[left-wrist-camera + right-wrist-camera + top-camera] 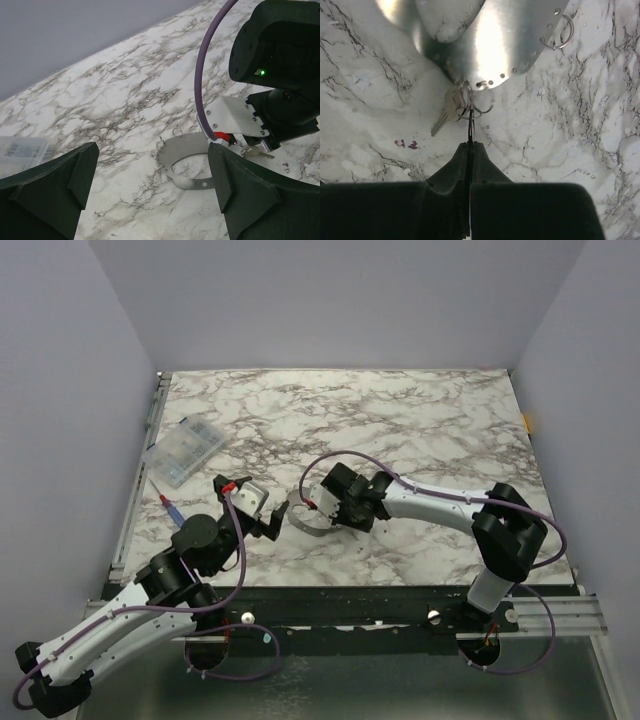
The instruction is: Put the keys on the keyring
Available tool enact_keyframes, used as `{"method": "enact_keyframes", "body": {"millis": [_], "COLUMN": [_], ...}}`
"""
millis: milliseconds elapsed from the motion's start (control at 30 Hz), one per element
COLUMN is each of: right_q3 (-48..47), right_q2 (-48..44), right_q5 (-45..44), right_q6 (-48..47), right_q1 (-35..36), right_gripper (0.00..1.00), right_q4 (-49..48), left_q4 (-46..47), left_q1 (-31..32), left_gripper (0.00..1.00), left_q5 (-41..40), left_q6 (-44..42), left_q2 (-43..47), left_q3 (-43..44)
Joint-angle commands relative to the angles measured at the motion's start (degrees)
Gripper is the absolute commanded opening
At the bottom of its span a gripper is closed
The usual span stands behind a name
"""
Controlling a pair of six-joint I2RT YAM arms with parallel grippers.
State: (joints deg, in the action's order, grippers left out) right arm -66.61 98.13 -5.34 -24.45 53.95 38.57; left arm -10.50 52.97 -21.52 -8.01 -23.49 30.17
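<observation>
The keyring (312,523) is a wide silvery hoop (505,40) lying on the marble, with small split rings (563,31) along its holed edge. My right gripper (470,145) is shut on a thin dark key (470,125) seen edge-on, its tip inside a small split ring (481,107) at the hoop's rim. A pale silver key (446,112) hangs from the same spot and lies flat. My left gripper (152,150) stands wide open just left of the hoop (187,147), with nothing between its fingers. In the top view the two grippers (283,512) (318,508) face each other across the hoop.
A clear plastic box (185,450) sits at the back left, also at the left edge of the left wrist view (22,150). A red and blue tool (170,505) lies near the left table edge. The right arm's purple cable (202,85) arcs over the hoop.
</observation>
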Motion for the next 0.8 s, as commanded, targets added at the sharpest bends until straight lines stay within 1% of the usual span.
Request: {"method": "enact_keyframes", "body": {"millis": [0, 233, 500, 533, 567, 633, 667, 767], "right_q3": [2.5, 5.0, 7.3, 7.5, 7.9, 8.8, 9.2, 10.9], "right_q2": [-1.0, 0.1, -1.9, -2.3, -2.7, -3.8, -4.6, -7.7], "right_q5": [-3.0, -5.7, -9.3, -9.4, -9.4, -9.6, -9.9, -11.5], "right_q6": [2.5, 3.6, 6.1, 6.7, 7.2, 8.7, 9.5, 12.4], "right_q1": [0.2, -0.4, -0.6, -0.6, -0.6, -0.6, -0.5, -0.6], "right_gripper": [0.01, 0.01, 0.15, 0.18, 0.24, 0.41, 0.48, 0.56], "right_q4": [-6.2, -6.9, -4.6, -4.2, -4.0, -3.9, -4.2, -5.9], "left_q4": [1.2, 1.3, 1.3, 1.3, 1.4, 1.6, 1.6, 1.9], "left_q1": [-0.1, -0.1, -0.1, -0.1, -0.1, -0.1, -0.1, -0.1], "left_gripper": [0.99, 0.99, 0.99, 0.99, 0.99, 0.99, 0.99, 0.99], "left_q5": [-1.3, -0.8, -2.0, -2.1, -2.2, -2.4, -2.5, -2.7], "left_q6": [0.6, 1.8, 1.9, 1.9, 1.9, 1.9, 1.9, 2.2], "left_q2": [-1.5, -3.3, -4.7, -5.0, -5.1, -5.6, -5.9, -7.0], "left_q3": [-0.1, -0.1, -0.1, -0.1, -0.2, -0.2, -0.2, -0.1]}}
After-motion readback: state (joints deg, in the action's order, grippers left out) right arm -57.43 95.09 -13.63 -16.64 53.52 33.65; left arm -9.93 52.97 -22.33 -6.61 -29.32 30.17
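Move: Just under the right hand is the bare table where its load will be set down, about 4 cm lower and 2 cm to the right. The shut fingertips already hold a ring with the keys; the black-headed key hangs some 2 cm behind and 1 cm left of them, 2 cm lower. The metal plate's middle is about 5 cm left, 2 cm ahead and 3 cm lower. From the left hand, that key is roughly 15 cm right, 1 cm ahead and 22 cm down. Easing down the last 2.5 cm towards the marble, the right hand draws about 4 cm to the right, away from the plate, turning some 10 degrees clockwise. Partway along, its fingers part to about half open and let go of the ring. Meanwhile the left hand, empty and wide open, sinks about 2 cm. ##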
